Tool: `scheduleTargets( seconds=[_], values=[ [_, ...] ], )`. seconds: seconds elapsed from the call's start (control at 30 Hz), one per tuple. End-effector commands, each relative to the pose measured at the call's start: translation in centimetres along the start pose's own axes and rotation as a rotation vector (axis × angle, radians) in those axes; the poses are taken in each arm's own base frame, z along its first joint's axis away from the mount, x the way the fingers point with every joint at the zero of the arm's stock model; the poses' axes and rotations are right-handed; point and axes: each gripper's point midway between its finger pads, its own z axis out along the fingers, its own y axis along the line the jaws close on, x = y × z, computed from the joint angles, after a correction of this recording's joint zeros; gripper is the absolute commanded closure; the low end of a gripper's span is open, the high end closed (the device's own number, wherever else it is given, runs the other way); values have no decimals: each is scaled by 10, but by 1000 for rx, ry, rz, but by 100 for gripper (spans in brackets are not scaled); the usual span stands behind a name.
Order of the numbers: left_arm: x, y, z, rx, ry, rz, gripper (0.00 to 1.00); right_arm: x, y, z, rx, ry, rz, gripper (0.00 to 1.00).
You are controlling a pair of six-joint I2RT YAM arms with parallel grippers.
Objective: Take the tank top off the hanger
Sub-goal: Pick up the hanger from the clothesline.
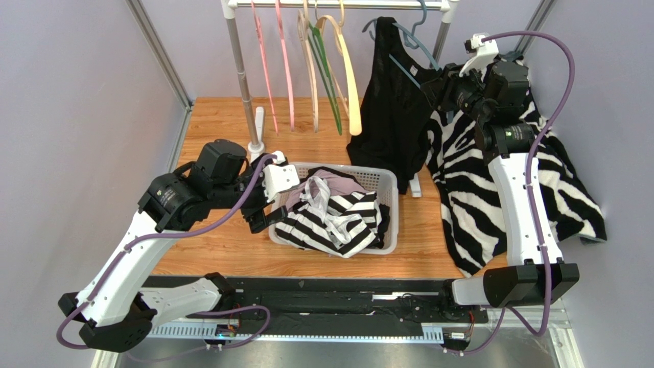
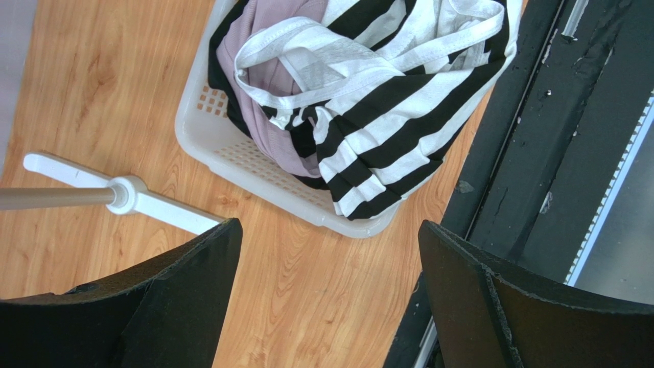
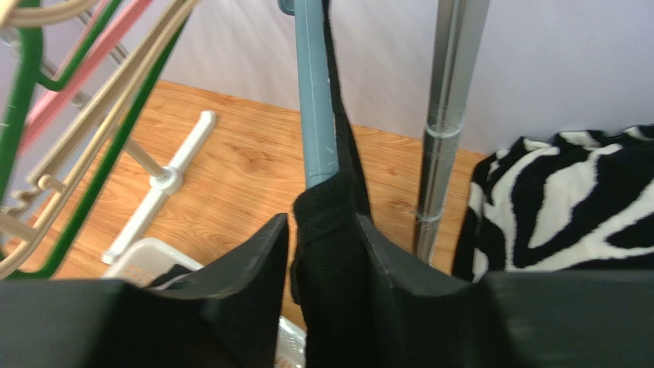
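Note:
The black tank top [image 1: 390,115] hangs on a blue-grey hanger [image 1: 405,37] at the right end of the rail. My right gripper [image 1: 434,81] is up at its right shoulder. In the right wrist view the hanger's arm [image 3: 315,100] runs down into the black strap [image 3: 331,253], and my right gripper [image 3: 322,222] is closing on that strap, which fills the space between the jaws. My left gripper [image 1: 265,197] hangs low by the left side of the basket. It is open [image 2: 330,230], with only wooden floor between its fingers.
A white laundry basket [image 1: 388,180] with striped and pink clothes stands below the rail. A zebra-print cloth [image 1: 476,199] drapes at the right under my right arm. Several empty hangers [image 1: 322,61] hang left of the tank top. The rack's right pole [image 3: 449,115] is just beside the strap.

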Motion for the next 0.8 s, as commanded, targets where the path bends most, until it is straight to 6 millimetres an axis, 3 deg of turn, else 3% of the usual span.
scheduleTargets(
  seconds=[0.0,0.1,0.27,0.33,0.53,0.67,0.77],
  values=[
    [-8,-1,-4,-9,-40,-13,7,-34,23,-11,-77,-103,-15,77],
    [-8,0,-6,-14,-42,-13,7,-43,23,-11,-60,-130,-26,100],
    [-8,1,-6,-20,-41,-11,7,-76,24,-21,-23,-275,-69,100],
    [-8,2,-7,-26,-42,-10,7,-103,30,-35,-18,-395,-103,100],
    [-7,4,-8,-41,-38,-8,7,-145,41,-58,-11,-560,-120,100],
    [-5,4,-9,-46,-35,-7,7,-139,46,-60,-34,-527,-107,100],
    [-6,5,-10,-51,-39,-6,7,-111,49,-64,-44,-433,-85,100]
  ],
)
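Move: The blue hanger's right end, covered by the black tank top's shoulder, is already between the right hand's open pads, about 1 cm ahead and level. The tank top's middle hangs roughly 9 cm left, 4 ahead and 15 below; the rail's right post stands some 11 cm ahead, 1 left, and the beige hanger about 17 cm left, 6 ahead. From the left hand, that hanger end is around 27 cm ahead, 35 right and 10 higher. The right hand first shuts its half-open fingers on the blue hanger's end, pinching it through the black tank top's shoulder while shifting about 1 cm left. Keeping that grip, it then lifts the end about 7 cm towards the rail's height, easing back a little and tipping the fingers up some 15 degrees, and stops there. ##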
